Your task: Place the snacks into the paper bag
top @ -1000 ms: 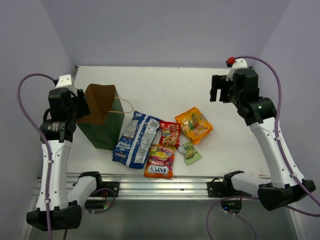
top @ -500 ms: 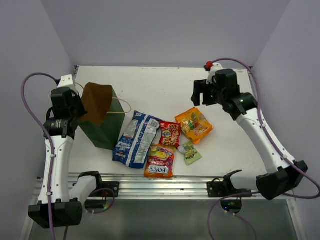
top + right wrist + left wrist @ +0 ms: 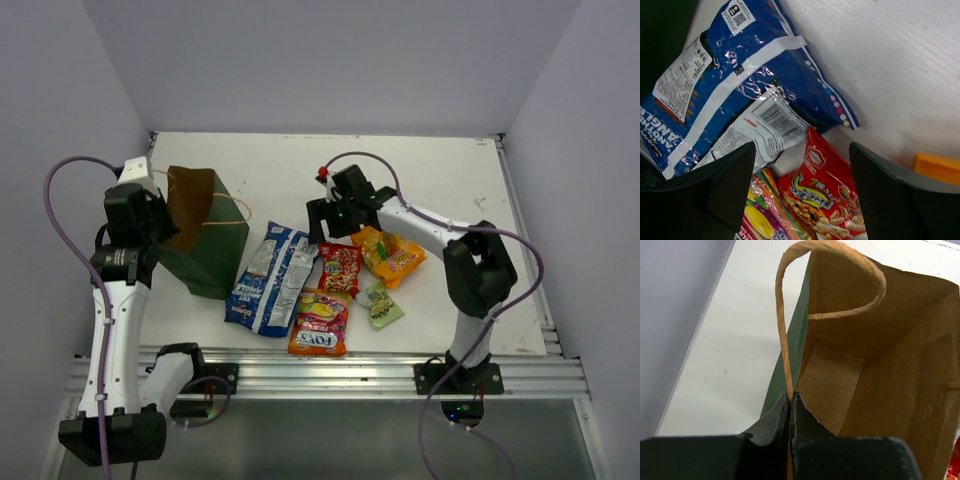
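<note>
The paper bag stands at the table's left, dark green outside with its brown inside showing. My left gripper is shut on the bag's near rim, at the foot of a tan handle. The snacks lie flat right of the bag: a blue-and-white bag, a red packet, an orange one, the FOX'S packet and a small light-green one. Above the red packet's upper end hovers my right gripper, open and holding nothing.
The bag's other handle loops out toward the packets. An aluminium rail runs along the table's near edge. Lilac walls close in the left, back and right sides. The right arm's cable arcs over the table's middle.
My left jaws have closed on the bag's rim. The right arm has swung from the back right corner leftward and down, over the packets.
</note>
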`<state>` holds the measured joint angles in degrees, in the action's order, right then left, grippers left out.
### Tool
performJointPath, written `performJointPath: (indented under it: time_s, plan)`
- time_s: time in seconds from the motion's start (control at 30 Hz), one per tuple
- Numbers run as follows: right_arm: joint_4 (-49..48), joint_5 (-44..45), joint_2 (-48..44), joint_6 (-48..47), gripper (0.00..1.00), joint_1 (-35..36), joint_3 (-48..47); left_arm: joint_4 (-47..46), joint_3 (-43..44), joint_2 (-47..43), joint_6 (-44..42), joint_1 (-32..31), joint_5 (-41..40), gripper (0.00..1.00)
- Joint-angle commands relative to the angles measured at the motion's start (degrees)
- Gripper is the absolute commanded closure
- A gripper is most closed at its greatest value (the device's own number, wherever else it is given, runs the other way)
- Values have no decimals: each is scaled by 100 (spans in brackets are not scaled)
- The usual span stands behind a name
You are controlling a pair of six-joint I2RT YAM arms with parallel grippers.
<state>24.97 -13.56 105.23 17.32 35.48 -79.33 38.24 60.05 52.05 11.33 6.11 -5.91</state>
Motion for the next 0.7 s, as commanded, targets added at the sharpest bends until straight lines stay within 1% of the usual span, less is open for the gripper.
performJointPath:
  time_s: [0.0,0.17,0.33,0.37,0.4,0.43,0.47,0.5,0.53,0.6,0.63,0.67]
  plan:
    - [-537,-524,348,88,20,116,-522,105,-117,-28,176,48,257,100]
    - [-598,-761,954,-53,20,204,-803,166,-11,15,194,22,266,100]
    - [-687,-885,1271,-132,21,248,-768,184,77,59,211,4,266,100]
    - [-669,-902,1333,-141,23,257,-751,193,86,51,203,4,266,100]
    - [-652,-920,1412,-185,31,257,-742,193,77,42,211,4,266,100]
    - [-643,-920,1447,-211,31,257,-724,184,77,42,220,4,266,100]
    - [-634,-920,1465,-229,40,248,-689,175,68,33,220,4,266,100]
    - [-616,-929,1517,-290,46,257,-680,175,68,33,246,4,266,100]
    - [-538,-929,1535,-308,66,248,-680,175,59,16,264,4,266,100]
    - [-423,-903,1544,-404,85,257,-707,175,42,7,325,4,327,100]
    - [-292,-876,1527,-431,91,248,-724,166,42,-11,361,4,354,100]
    - [-187,-824,1483,-475,100,257,-776,166,42,-20,378,4,363,100]
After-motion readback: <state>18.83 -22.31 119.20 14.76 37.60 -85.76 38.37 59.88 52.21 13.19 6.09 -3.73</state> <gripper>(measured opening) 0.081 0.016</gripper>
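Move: The blue snack bag lies ahead of the right hand's open fingers, its middle about 13 cm to the left, 8 cm back and 7 cm below, though its near upper corner is only some 5 cm away to the left. The red snack bag sits about 3 cm to the hand's right and 6 cm back, the orange one 14 cm to the right and about level. From the left hand, the blue bag is roughly 20 cm to the right, 3 cm back and 22 cm lower. The right hand sweeps about 5 cm to the left and sinks as much, running sideways and down together at first and then mostly straight down, onto the upper right corner of the blue snack bag, just beyond the red one. As it settles there, its wide-open fingers close almost fully and pinch the crumpled film of that corner between their tips, the wrist turning some 10 degrees counter-clockwise. ##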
